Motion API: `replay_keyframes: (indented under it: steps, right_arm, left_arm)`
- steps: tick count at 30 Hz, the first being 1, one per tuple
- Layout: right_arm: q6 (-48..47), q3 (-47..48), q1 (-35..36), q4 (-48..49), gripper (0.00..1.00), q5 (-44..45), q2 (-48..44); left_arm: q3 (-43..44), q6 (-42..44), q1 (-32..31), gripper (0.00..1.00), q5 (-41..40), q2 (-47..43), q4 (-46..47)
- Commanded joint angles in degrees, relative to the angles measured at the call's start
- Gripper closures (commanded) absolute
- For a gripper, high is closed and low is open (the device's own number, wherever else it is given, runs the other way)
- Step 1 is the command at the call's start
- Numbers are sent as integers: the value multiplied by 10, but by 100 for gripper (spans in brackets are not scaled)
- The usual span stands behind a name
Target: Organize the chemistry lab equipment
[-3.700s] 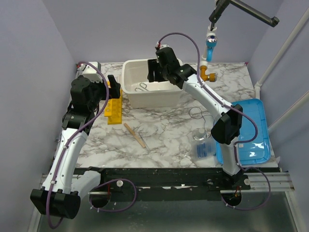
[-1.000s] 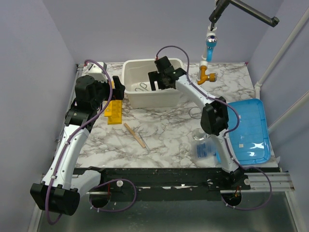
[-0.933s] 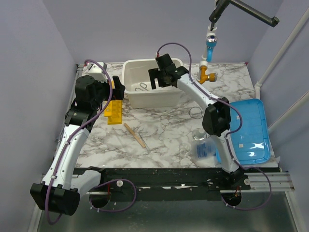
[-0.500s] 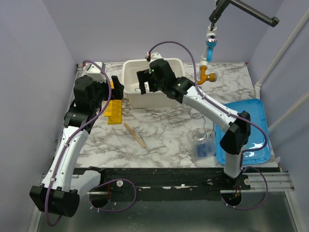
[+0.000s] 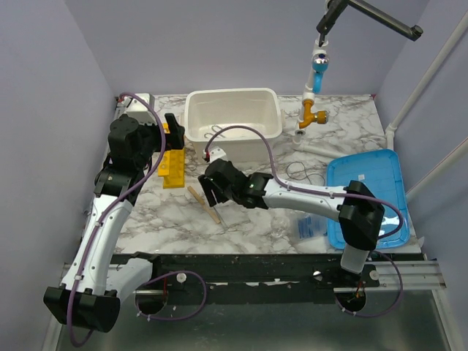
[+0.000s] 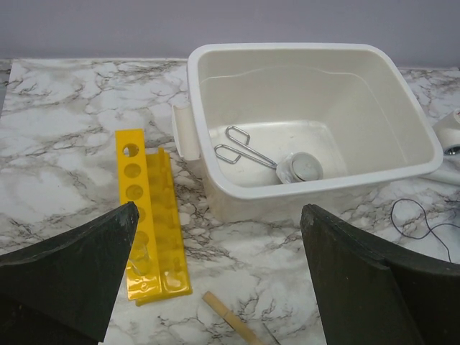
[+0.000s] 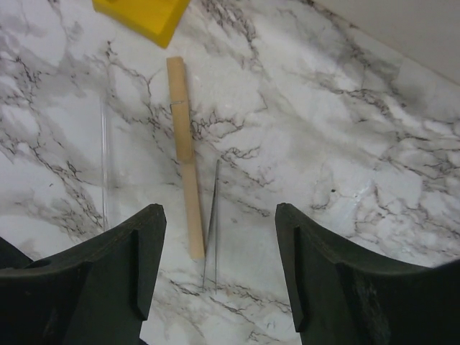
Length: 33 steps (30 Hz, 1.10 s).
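Observation:
The tan wooden stick (image 7: 184, 158) lies flat on the marble with thin metal tweezers (image 7: 210, 223) beside it and a clear glass rod (image 7: 105, 165) to its left. My right gripper (image 7: 219, 215) hovers open over the stick's (image 5: 204, 204) near end, holding nothing. The silver tongs (image 6: 241, 147) and a small clear glass jar (image 6: 300, 167) rest inside the white tub (image 6: 309, 50). My left gripper (image 6: 219, 215) is wide open above the table between the yellow holed rack (image 6: 147, 215) and the tub. The clear bag with blue contents (image 5: 311, 225) lies at the front right.
A blue tray (image 5: 369, 194) sits at the right edge. A blue and yellow tap fixture (image 5: 314, 80) stands to the right of the tub (image 5: 234, 124). A thin wire loop (image 5: 296, 170) lies on the marble. The right arm stretches low across the table's front.
The right arm swung out of the tub and came forward, down over the wooden stick, with its jaws narrowing somewhat. The left arm barely shifted.

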Motion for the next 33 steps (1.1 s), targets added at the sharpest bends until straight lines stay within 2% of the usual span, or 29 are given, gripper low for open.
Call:
replay_keyframes:
  steps: [1,10,24,26,30,33]
  right_arm:
    - [53,-7,21,7,33,21,40]
    - [71,16,26,-13,55,-7,120]
    - [78,41,28,-39,67,4,177]
    - [78,43,30,-45,70,11,182]
    - [89,43,30,-61,82,32,187]
    - [87,21,33,-44,87,54,158]
  left_arm:
    - [0,-6,1,2,-8,-14,10]
    - [2,-7,1,2,-2,-16,10]
    - [4,-9,1,1,3,-26,9]
    - [4,-9,1,2,3,-27,9]
    - [4,-9,1,1,3,-28,9]
    - [4,-9,1,1,3,-28,9]
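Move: The tweezers lie on the marble about 12 cm below the right gripper, some 3 cm back and 1 cm to its left. At the same depth are the wooden clothespin, 5 cm left and level fore-and-aft, and the clear tube, 12 cm left and 4 cm back; the yellow rack stands about 15 cm ahead and 16 cm left. From the left gripper the tweezers are roughly 11 cm back, 13 cm right and 30 cm below. Lower the right gripper about 12 cm, almost straight down with a slight draw back, onto the tweezers just right of the clothespin, tipping the fingers some 15 degrees steeper. Narrow the half-open fingers on the way down, slow up at the table, then bring the tips nearly shut to pinch the tweezers. ##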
